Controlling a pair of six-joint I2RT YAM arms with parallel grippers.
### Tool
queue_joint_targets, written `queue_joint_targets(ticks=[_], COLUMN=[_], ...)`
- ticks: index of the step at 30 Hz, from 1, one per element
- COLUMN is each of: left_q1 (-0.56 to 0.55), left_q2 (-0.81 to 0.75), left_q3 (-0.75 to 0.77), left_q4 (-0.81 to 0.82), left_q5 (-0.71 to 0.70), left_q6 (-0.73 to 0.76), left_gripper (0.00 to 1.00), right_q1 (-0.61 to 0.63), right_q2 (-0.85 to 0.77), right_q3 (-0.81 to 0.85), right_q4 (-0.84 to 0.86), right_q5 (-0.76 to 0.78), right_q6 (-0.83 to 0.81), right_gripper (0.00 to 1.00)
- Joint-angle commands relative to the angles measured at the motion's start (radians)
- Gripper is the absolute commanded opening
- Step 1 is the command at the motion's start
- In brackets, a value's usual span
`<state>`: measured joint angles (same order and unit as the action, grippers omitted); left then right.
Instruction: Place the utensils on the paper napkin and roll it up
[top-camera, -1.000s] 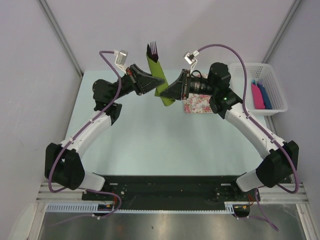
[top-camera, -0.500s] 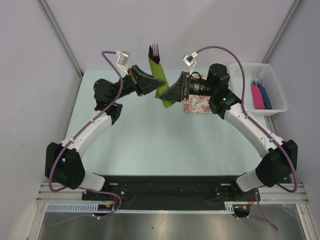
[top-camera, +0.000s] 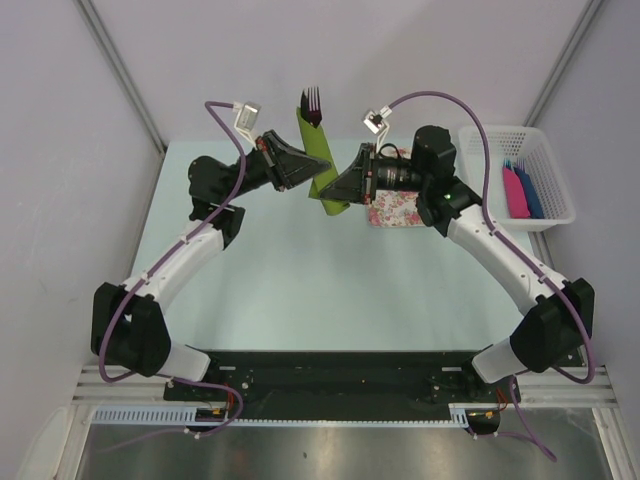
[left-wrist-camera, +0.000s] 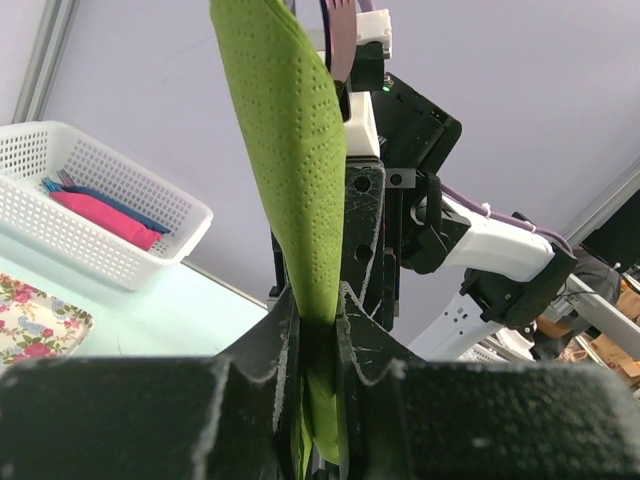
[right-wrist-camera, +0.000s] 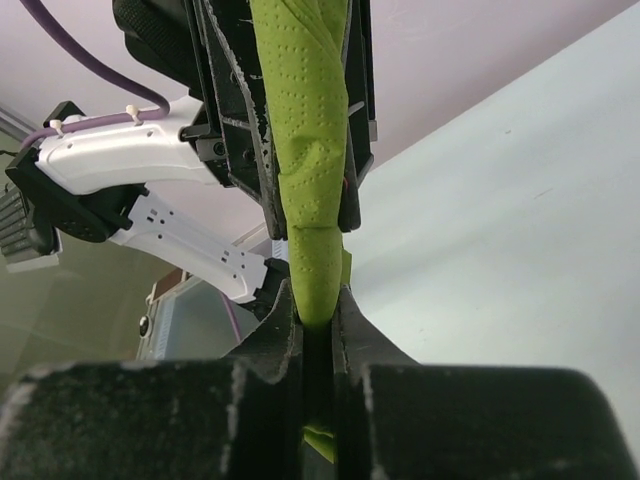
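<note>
The paper napkin (top-camera: 316, 150), bright yellow-green, is rolled into a slim tube and held in the air over the far side of the table, leaning up and away. Dark purple fork tines (top-camera: 311, 100) and a dark knife tip of the utensils stick out of its top; the rest of the utensils is hidden inside. My left gripper (top-camera: 320, 165) is shut on the roll's middle, where the napkin (left-wrist-camera: 290, 150) rises from between its jaws (left-wrist-camera: 318, 310). My right gripper (top-camera: 338, 188) is shut on the lower end, with the napkin (right-wrist-camera: 305, 150) pinched at its fingertips (right-wrist-camera: 317, 305).
A pink-and-white floral mat (top-camera: 400, 212) lies on the table under the right wrist. A white mesh basket (top-camera: 545, 170) at the far right holds flat pink and blue pieces (top-camera: 515, 190). Grey walls close in behind and on both sides.
The right gripper's jaws have come together on the roll's lower end. The roll's top has drifted slightly right. The left arm has hardly moved.
</note>
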<state>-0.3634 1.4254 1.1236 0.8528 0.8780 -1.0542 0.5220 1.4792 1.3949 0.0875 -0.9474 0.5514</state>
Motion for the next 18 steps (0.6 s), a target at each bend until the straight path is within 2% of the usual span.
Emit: queue_joint_targets(ticks=[1,3,4,5,6,18], left_q1=[0.004,0.006,0.007,0.007,0.007,0.007], left_q2=[-0.011,-0.013,-0.011,-0.01,-0.011,-0.005], left_q3=[0.073,0.068,0.071,0.07,0.073,0.088], left_q4=[0.109,0.106,0.103,0.103,0.101,0.075], left_q5=[-0.059,-0.065,-0.066,-0.065,-0.071,-0.082], left_q6=[0.072,0.069,0.065,0.063,0.062,0.046], left_gripper=[0.0,0.0,0.0,0.0,0.0,0.0], right_q1=[0.001,-0.005,-0.005,-0.007,-0.007,0.009], right_q2=[0.035,0.035,0.03,0.029,0.023,-0.045], right_q3=[0.006,0.007,0.01,0.01,0.009,-0.048], right_q4=[-0.054,-0.015,-0.031,-0.04,-0.052,-0.164], right_q5=[-0.03,-0.047,-0.045,-0.034,-0.03,0.009], right_q6=[0.119,0.13,0.121,0.108,0.096,-0.07], right_gripper=[0.0,0.0,0.26,0.35,0.39,0.39])
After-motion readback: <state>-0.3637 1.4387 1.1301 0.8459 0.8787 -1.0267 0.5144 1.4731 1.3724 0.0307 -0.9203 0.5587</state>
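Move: The rolled napkin stands fork end up, pinched by both grippers. Its middle is about 2 cm ahead of the right fingers and 6 cm above them, a touch to the left. The left fingers grip it roughly 5 cm above the right ones, 2 cm farther out; the roll's middle is some 1 cm above them. From the right hand, the fork head is about 5 cm ahead, 2 left, 17 up; the floral cloth lies roughly 22 ahead, 17 right, 34 below. Open the right gripper from its pinch on the napkin's lower end to a bit over a third of its range, keeping one finger on either side of the roll, then sink it about 1.5 cm along the roll towards the bottom end. Keep the left gripper shut on the roll higher up, nearly still. ##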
